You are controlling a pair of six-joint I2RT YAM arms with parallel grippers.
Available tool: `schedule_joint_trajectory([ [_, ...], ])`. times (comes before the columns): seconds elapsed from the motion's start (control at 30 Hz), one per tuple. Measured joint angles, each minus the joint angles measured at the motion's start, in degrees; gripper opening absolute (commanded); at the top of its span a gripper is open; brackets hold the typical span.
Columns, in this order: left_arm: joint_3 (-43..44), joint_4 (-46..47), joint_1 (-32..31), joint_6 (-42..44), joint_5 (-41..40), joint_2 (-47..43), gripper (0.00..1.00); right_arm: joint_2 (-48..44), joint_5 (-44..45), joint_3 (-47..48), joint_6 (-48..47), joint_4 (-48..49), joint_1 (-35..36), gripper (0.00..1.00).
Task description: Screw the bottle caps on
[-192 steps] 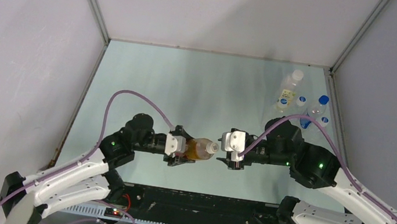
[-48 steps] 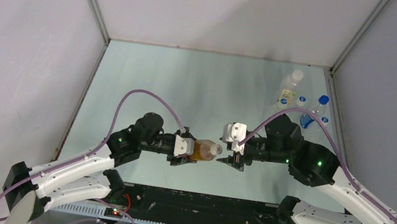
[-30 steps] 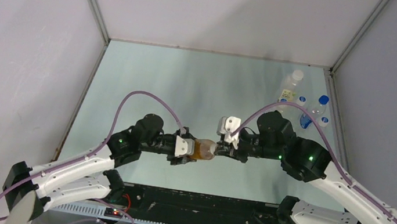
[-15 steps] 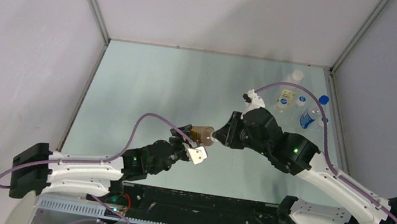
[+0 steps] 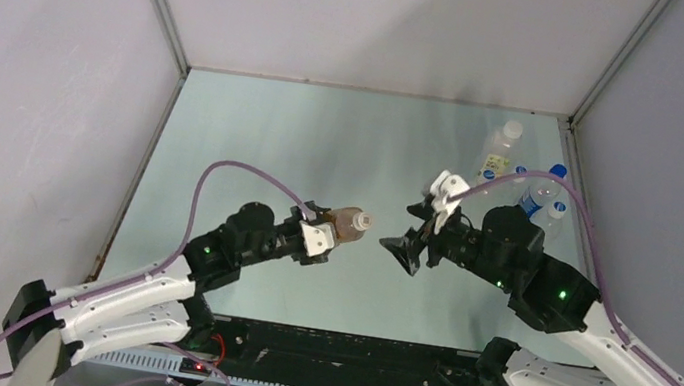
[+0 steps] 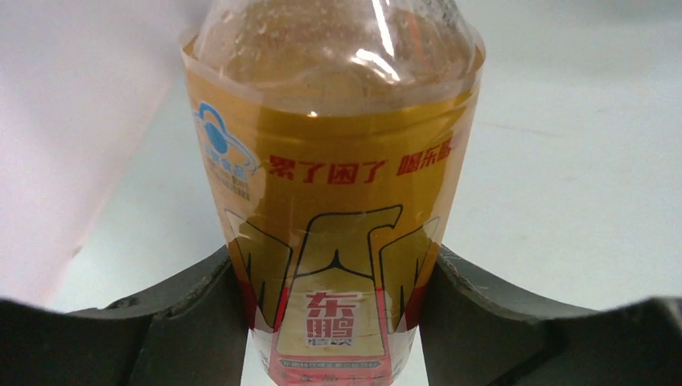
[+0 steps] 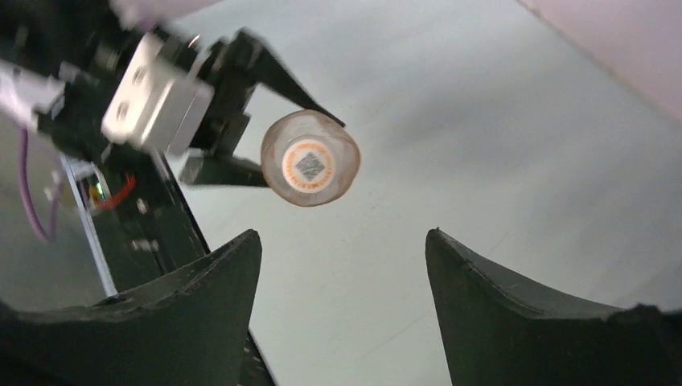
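Note:
My left gripper (image 6: 334,269) is shut on the amber-filled bottle (image 6: 334,185) with the red-orange label, gripping its lower body. In the top view the gripper (image 5: 327,234) holds the bottle (image 5: 346,223) tilted above the table, neck pointing right. A white cap (image 5: 364,220) sits on the neck; the right wrist view shows it end-on (image 7: 310,166). My right gripper (image 5: 405,252) is open and empty, a short gap right of the cap. In the right wrist view (image 7: 342,241) its jaws stand wide apart below the cap. One clear bottle with a blue cap stands at the back right.
A clear yellow-labelled bottle (image 5: 499,146) with a white cap stands at the back right next to the blue-capped one. The right arm's purple cable (image 5: 522,178) arcs in front of that group. Grey walls close in the table on three sides.
The right gripper, which was at the bottle's neck half a second ago, has let go, opened and drawn back to the right. The left arm has shifted, still holding the bottle.

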Motion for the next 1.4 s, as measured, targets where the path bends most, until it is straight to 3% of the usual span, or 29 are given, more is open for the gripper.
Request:
schedule_joint_trajectory([
  [0.13,5.6,-7.8,4.0,-0.9,14.5,1.7,0.07,-0.6,-9.7,0.0,-15.9,-1.1,0.1,0.70],
  [0.3,8.8,-13.4,4.7,-0.9,25.2,4.7,0.07,1.5,-16.9,0.0,-26.9,-3.3,0.5,0.63],
  [0.63,9.4,-19.5,4.8,-0.2,31.3,7.7,0.06,4.6,-22.3,0.0,-33.5,-6.1,0.8,0.41],
  [0.8,10.4,-20.3,4.8,0.4,32.1,7.7,0.06,5.6,-24.3,0.0,-33.9,-6.5,0.8,0.38],
  [0.9,10.5,-20.8,4.8,0.7,32.2,7.7,0.06,6.3,-24.9,0.1,-33.8,-6.5,0.8,0.21],
  [0.97,10.5,-21.2,4.8,0.8,32.3,7.7,0.06,6.5,-24.9,0.1,-33.2,-6.6,0.8,0.06],
  [1.03,10.5,-21.4,4.8,0.8,32.3,7.7,0.06,6.7,-25.0,0.1,-32.3,-6.5,0.8,0.00],
  [1.2,10.1,-21.1,4.2,0.6,29.0,7.3,0.06,7.9,-21.9,0.4,-24.9,-5.7,0.8,0.00],
  [1.4,4.8,-12.6,-2.0,0.0,8.7,4.6,0.05,10.5,-8.4,0.5,3.1,-5.2,0.3,0.00],
])
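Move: The white cap already sits on the orange-label bottle in the left hand. From the right hand it lies roughly 6 cm left, 2 cm ahead and 2 cm lower, with the bottle's body some 10 cm left, 1 cm ahead and 7 cm below. From the left hand the cap is about 8 cm right, 1 cm ahead and 11 cm above. The nearest standing bottle is about 20 cm right, 18 cm ahead and 18 cm below the right hand. The right fingers close from wide open and pinch the bottle's cap, the hand having come about 5 cm back, 5 cm down and 3 cm left while swinging counter-clockwise. The left hand keeps its grip on the bottle and draws it back some 7 cm, tipping and turning clockwise. With the cap pinched, both hands then swing some 3 cm forward and sink slightly, the right wrist rolling about 30 degrees the tightening way. ##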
